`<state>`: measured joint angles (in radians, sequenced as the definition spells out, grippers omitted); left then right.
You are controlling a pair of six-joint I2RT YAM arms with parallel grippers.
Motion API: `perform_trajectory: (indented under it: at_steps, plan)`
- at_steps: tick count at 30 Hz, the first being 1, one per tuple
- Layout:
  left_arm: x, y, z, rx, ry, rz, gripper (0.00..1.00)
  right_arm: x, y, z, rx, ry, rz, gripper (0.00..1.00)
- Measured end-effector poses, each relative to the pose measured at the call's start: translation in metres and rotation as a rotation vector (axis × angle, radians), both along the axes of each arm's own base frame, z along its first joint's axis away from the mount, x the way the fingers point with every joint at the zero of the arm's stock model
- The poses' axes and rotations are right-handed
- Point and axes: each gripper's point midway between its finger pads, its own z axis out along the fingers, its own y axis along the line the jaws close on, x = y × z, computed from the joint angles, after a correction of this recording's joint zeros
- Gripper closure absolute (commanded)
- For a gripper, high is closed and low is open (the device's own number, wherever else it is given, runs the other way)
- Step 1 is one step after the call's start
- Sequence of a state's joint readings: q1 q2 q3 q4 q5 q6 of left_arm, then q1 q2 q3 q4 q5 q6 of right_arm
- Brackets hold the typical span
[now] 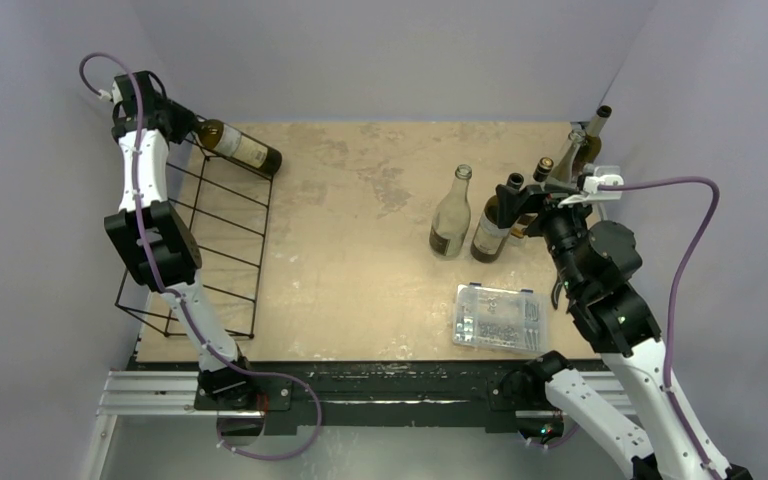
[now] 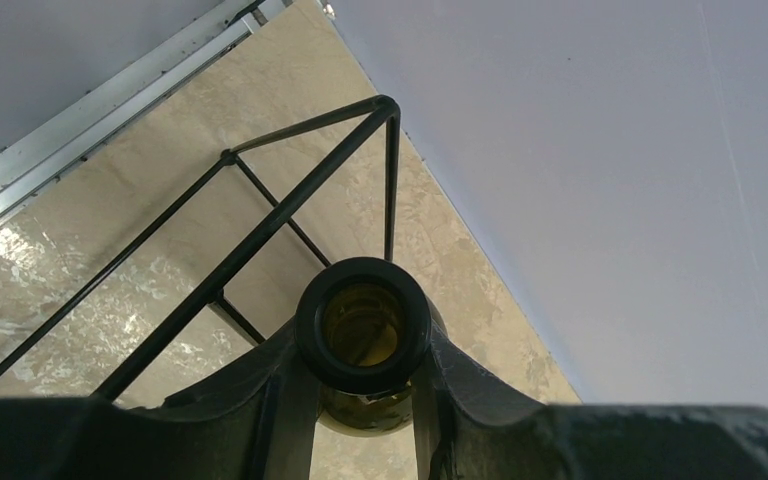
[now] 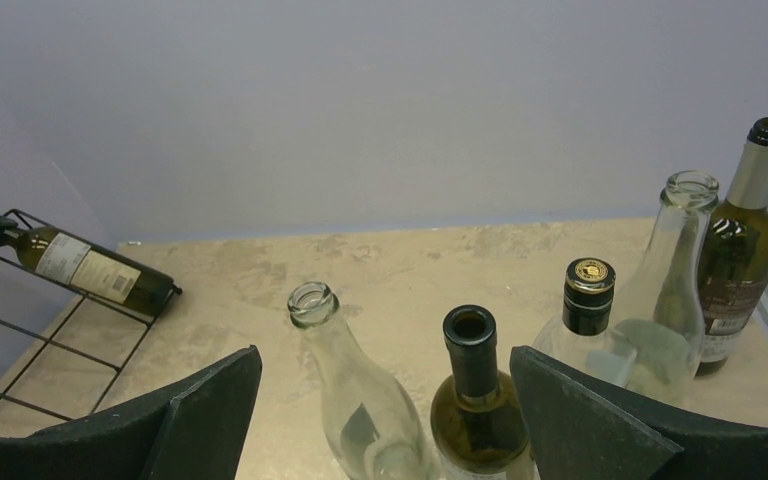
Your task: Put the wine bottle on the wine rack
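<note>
The wine bottle (image 1: 242,148), dark green with a pale label, lies on its side along the far end of the black wire wine rack (image 1: 264,250) at the table's left. My left gripper (image 1: 182,122) is shut on its neck. In the left wrist view the bottle's open mouth (image 2: 364,272) sits between my fingers (image 2: 280,375), with rack wires (image 2: 260,228) beyond. From the right wrist the bottle (image 3: 90,270) and rack (image 3: 60,330) show at far left. My right gripper (image 3: 382,355) stands open and empty, above the standing bottles at the right (image 1: 552,192).
Several bottles stand at the right: a clear one (image 1: 451,215), a green labelled one (image 1: 495,220), and others behind (image 1: 585,140). A clear plastic box (image 1: 500,317) of small parts lies near the right arm's base. Walls close in on three sides.
</note>
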<state>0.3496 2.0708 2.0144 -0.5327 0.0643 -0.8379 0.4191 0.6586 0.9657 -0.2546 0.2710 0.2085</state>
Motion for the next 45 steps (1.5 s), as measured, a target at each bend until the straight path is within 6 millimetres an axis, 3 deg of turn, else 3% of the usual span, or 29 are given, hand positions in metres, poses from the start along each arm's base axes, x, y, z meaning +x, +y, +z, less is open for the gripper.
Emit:
perform_trajectory:
  at_steps: [10,19,33,36,38,45]
  plan:
    - [0.006,0.006,-0.004,-0.007,-0.006,0.007,0.68,0.004,0.002,-0.003,-0.007,0.015,0.0,0.01]
    - [0.006,0.01,-0.009,-0.021,0.003,0.012,0.54,0.008,0.003,-0.005,-0.011,0.025,0.0,0.01]
    - [0.003,0.009,-0.008,-0.016,0.01,0.004,0.43,0.007,0.003,-0.004,-0.009,0.021,0.001,0.01]
    - [-0.002,0.007,-0.002,-0.01,0.014,-0.007,0.23,0.005,0.002,-0.002,-0.006,0.015,0.001,0.01]
    - [-0.006,0.003,0.009,-0.01,0.002,-0.016,0.16,0.003,0.002,-0.001,-0.004,0.011,0.001,0.01]
    - [-0.033,-0.012,0.058,-0.021,-0.067,-0.019,0.13,-0.001,0.0,0.002,0.0,0.002,0.002,0.01]
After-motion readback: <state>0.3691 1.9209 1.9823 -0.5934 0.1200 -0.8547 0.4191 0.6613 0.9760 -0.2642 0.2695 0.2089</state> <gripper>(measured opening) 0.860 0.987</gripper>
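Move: The left hand already grips the wine bottle by its neck at the far end of the wine rack; the bottle's middle lies about 8 cm to its right, level fore and aft, and 8 cm lower. The rack's far upper corner is some 4 cm ahead, 1 cm right and 3 cm below, while the rack's middle lies roughly 20 cm back, 7 cm right and 12 cm down. From the right hand, the bottle is about 29 cm ahead, 56 cm left and 24 cm lower. The left hand, still holding the neck, first eases the bottle about 1 cm forward, left and down at the rack's far end, then nearly stops there while its fingers start to spread and let go of the neck. With the fingers opening from about a third to nearly wide, it comes free and speeds up and away from the bottle's mouth, rising some 7 cm while drawing back about 4 cm and a little to the right, with hardly any wrist turn. ##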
